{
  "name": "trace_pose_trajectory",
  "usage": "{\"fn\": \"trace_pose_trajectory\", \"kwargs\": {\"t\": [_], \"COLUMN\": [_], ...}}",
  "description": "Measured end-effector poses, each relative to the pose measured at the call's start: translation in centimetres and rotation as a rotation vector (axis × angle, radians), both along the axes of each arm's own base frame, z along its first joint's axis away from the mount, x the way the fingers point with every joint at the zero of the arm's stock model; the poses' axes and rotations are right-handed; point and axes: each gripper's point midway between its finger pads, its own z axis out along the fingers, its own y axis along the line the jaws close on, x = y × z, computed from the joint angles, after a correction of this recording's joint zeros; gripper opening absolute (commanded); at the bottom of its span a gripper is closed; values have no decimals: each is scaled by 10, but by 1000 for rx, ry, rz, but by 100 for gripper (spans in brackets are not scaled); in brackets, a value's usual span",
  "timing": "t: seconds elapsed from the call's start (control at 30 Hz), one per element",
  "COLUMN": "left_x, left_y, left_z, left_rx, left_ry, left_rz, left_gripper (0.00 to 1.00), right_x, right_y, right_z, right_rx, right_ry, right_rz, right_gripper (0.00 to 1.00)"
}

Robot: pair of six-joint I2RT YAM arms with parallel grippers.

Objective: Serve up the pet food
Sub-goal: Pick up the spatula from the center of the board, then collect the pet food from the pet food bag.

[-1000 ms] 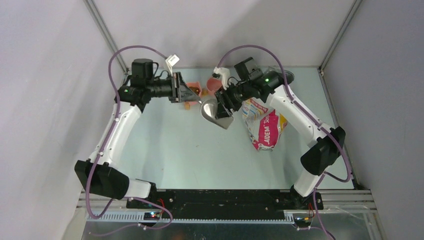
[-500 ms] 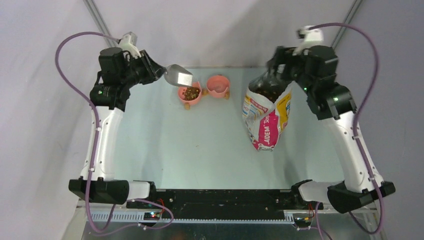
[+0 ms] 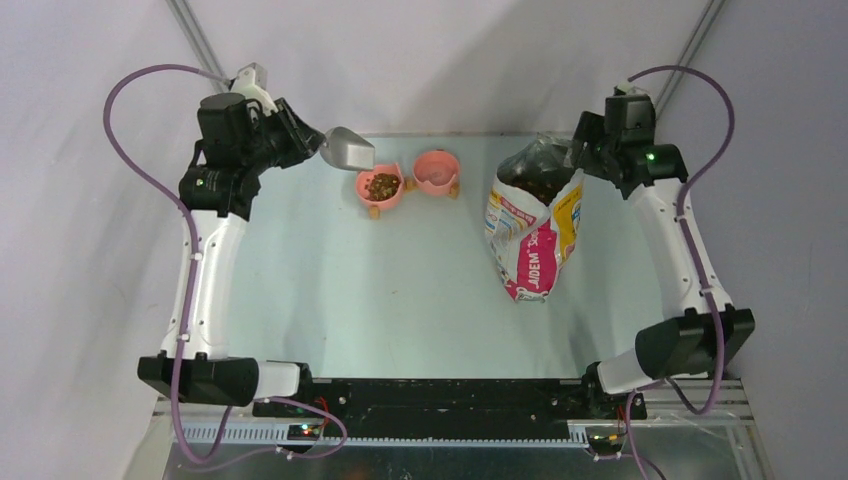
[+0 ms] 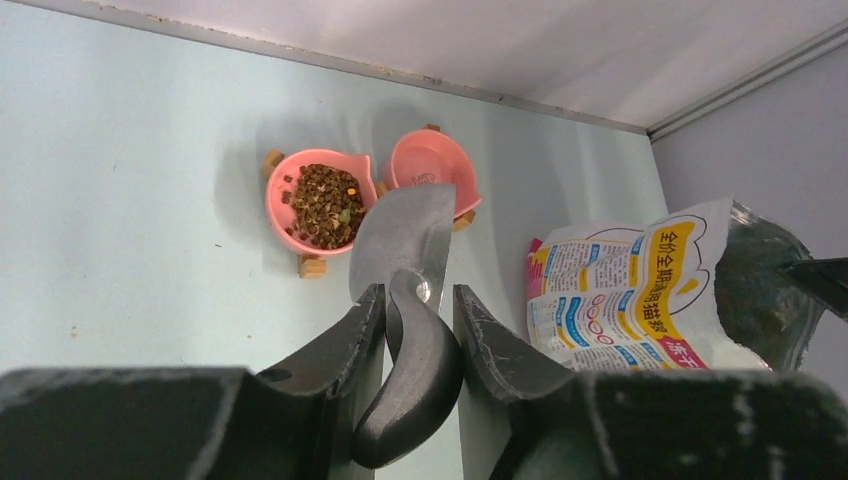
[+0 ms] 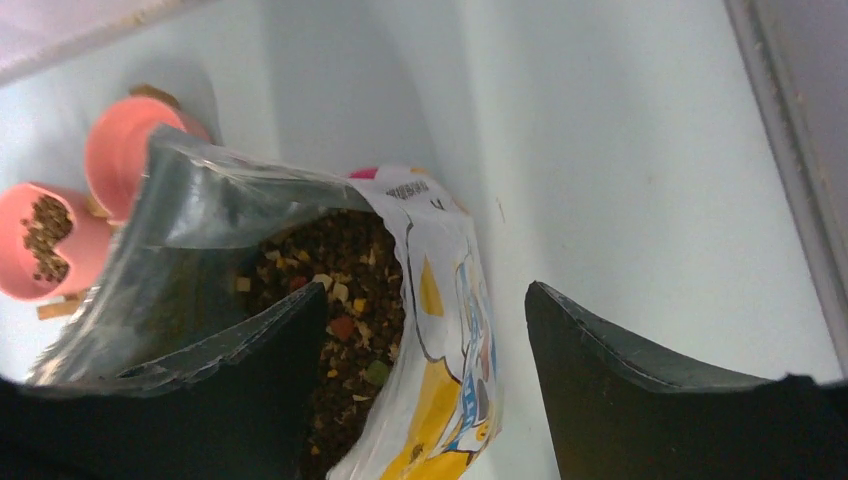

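Note:
Pet food [image 3: 382, 185] fills the left pink bowl [image 4: 326, 205], and more lies in the open printed bag [image 3: 530, 250], seen from above in the right wrist view [image 5: 340, 290]. My left gripper [image 4: 415, 292] is shut on the black handle of the grey metal scoop [image 4: 405, 240]. The scoop [image 3: 349, 150] hangs just left of and above the filled bowl, and no kibble shows in it. My right gripper [image 5: 425, 290] is open astride the bag's right rim [image 5: 440, 300], one finger over the mouth and one outside.
A second pink bowl [image 3: 436, 171], with nothing in it, stands right of the filled one, both on small wooden feet. The back wall and corner posts rise close behind both grippers. The bag stands at the back right with its lower end toward me.
Both arms have swung apart from the table's middle. The scoop went to the back left, over the filled bowl. The right gripper moved to the bag's mouth and opened wider.

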Motion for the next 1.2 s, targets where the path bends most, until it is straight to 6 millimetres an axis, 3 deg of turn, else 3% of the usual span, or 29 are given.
{"fn": "trace_pose_trajectory", "kwargs": {"t": [0.2,0.27,0.3,0.33,0.37,0.4,0.53,0.77,1.2], "left_x": [3,3,4,4,4,5,6,8,10], "left_y": [-1,-1,-1,-1,-1,-1,-1,-3,-8], "left_z": [-5,-5,-5,-5,-5,-6,-4,-7,-5], "left_rx": [-8,-8,-9,-9,-9,-9,-9,-28,-59], "left_ry": [18,19,19,20,21,21,21,36,31], "left_rz": [3,3,4,4,4,4,3,2,-16], "left_gripper": [0,0,0,0,0,0,0,0,0], "right_x": [6,8,9,10,10,11,13,14,47], "right_y": [1,0,-1,-2,-3,-4,-11,-49,-79], "right_z": [-34,-38,-39,-40,-41,-41,-43,-44,-35], "right_rx": [15,10,9,8,7,18,49,91,-45], "right_ry": [137,156,164,171,177,180,197,195,112], "right_rz": [-29,-39,-41,-43,-41,-42,-44,-69,0], "right_gripper": [67,50,31,21,5,1,0,0,0]}}
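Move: The right edge of the open pet food bag's rim is right below the right hand's open fingers, about 1 cm ahead and 5 cm down. The bag's mouth with its food is centred roughly 7 cm to the left, 2 cm back and 9 cm below. The empty bowl stands some 29 cm to the left, 10 cm farther out and 28 cm down. From the left hand, which holds the spatula, that rim edge lies about 48 cm right, 1 cm ahead and 12 cm below. The right hand's fingers pinch the right edge of the bag's rim, having sunk about 4 cm over it with the fingertips tipping some 10 degrees further down. Fully shut on it, the hand drags the bag about 7 cm to the right, the second half of the pull also going roughly 3 cm forward. The left hand keeps its grip on the spatula and hardly shifts. ##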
